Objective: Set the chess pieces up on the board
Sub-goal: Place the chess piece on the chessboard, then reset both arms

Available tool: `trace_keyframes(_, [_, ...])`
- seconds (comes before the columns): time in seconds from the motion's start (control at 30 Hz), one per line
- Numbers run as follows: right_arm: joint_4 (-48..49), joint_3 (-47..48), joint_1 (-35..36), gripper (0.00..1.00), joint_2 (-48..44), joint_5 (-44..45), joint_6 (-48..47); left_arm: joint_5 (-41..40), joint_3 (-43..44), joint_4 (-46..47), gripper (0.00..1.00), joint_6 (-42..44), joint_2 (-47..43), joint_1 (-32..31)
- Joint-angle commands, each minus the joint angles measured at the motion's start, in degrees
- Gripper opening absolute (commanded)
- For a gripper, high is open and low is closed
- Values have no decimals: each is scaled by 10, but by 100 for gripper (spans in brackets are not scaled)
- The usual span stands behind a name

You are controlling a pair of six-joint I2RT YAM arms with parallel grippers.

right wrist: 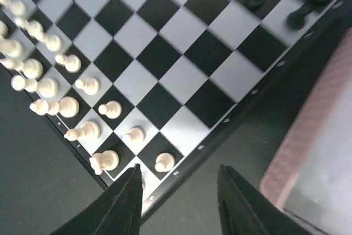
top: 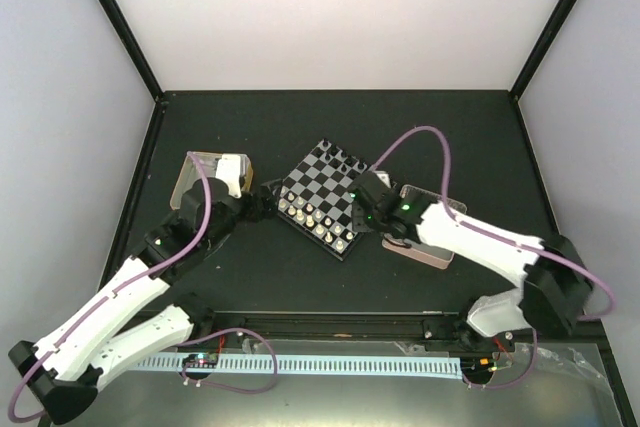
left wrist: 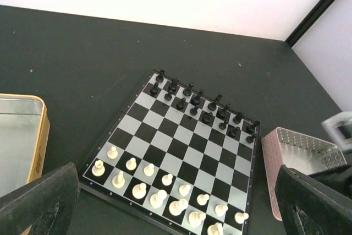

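The board point(top: 325, 187) lies tilted at the table's middle. Two rows of cream-white chess pieces point(left wrist: 157, 196) stand along its near side, and black ones point(left wrist: 195, 100) line the far side. My left gripper point(left wrist: 177, 191) hangs open and wide just off the board's white side, with nothing between its fingers point(left wrist: 44, 202). In the right wrist view the right gripper point(right wrist: 179, 174) is open over the board's rim beside the white pieces point(right wrist: 71, 105), holding nothing. Its left finger point(right wrist: 129, 196) covers part of the corner square. In the top view the left gripper point(top: 262, 202) and right gripper point(top: 358, 195) flank the board.
A yellow-rimmed metal tin point(left wrist: 22, 136) sits left of the board, under the left arm. A pink tray point(left wrist: 297, 152) lies right of the board, partly under the right arm point(top: 470, 237). Dark matting surrounds them, with walls behind.
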Motion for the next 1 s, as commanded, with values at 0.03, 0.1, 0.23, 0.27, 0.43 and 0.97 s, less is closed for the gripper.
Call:
trace_keyframes(0.03, [11,-45,-26,47,-168,112,13,20,27,-17,99,58,-52,3])
trace_keyframes(0.1, [-3,-60,-32,56,-236,149,4,33,24,-9,99,81,-81,3])
trace_keyframes(0.23, [-62,-58,-37,78,-357,230,-24,31,39,-20,99,100,-132,3])
trace_keyframes(0.27, [-80,-49,-37,85,-383,248,-31,29,47,-32,99,103,-140,4])
trace_keyframes(0.43, [-153,-8,-38,100,-487,294,-64,14,95,-96,99,104,-164,4])
trace_keyframes(0.97, [-345,91,-38,100,-589,338,16,-5,161,-209,99,102,-233,3])
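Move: The pawn at the near-right end of the white pawns stands about 8 cm below the empty right hand, 2 cm back and 2 cm to its left. The corner rook is some 3 cm back and 3 cm left of that pawn; the pink tray's middle lies about 18 cm to the hand's right, nearly level with it, 10 cm down. From the left hand the same pawn is roughly 16 cm to the right, level fore and aft, and 24 cm below. Touching nothing, the right hand sweeps away from the end pawn and the board, some 25 cm to the right and nearly as far up, drawing back as well, out over the pink tray, while its part-open fingers spread fully and the wrist tips up by over 40 degrees and swings clockwise. The left hand, empty and already wide open, also backs off from the board, rising about 12 cm, drawing back 10 cm and going left, its fingers tipping up some 20 degrees. ##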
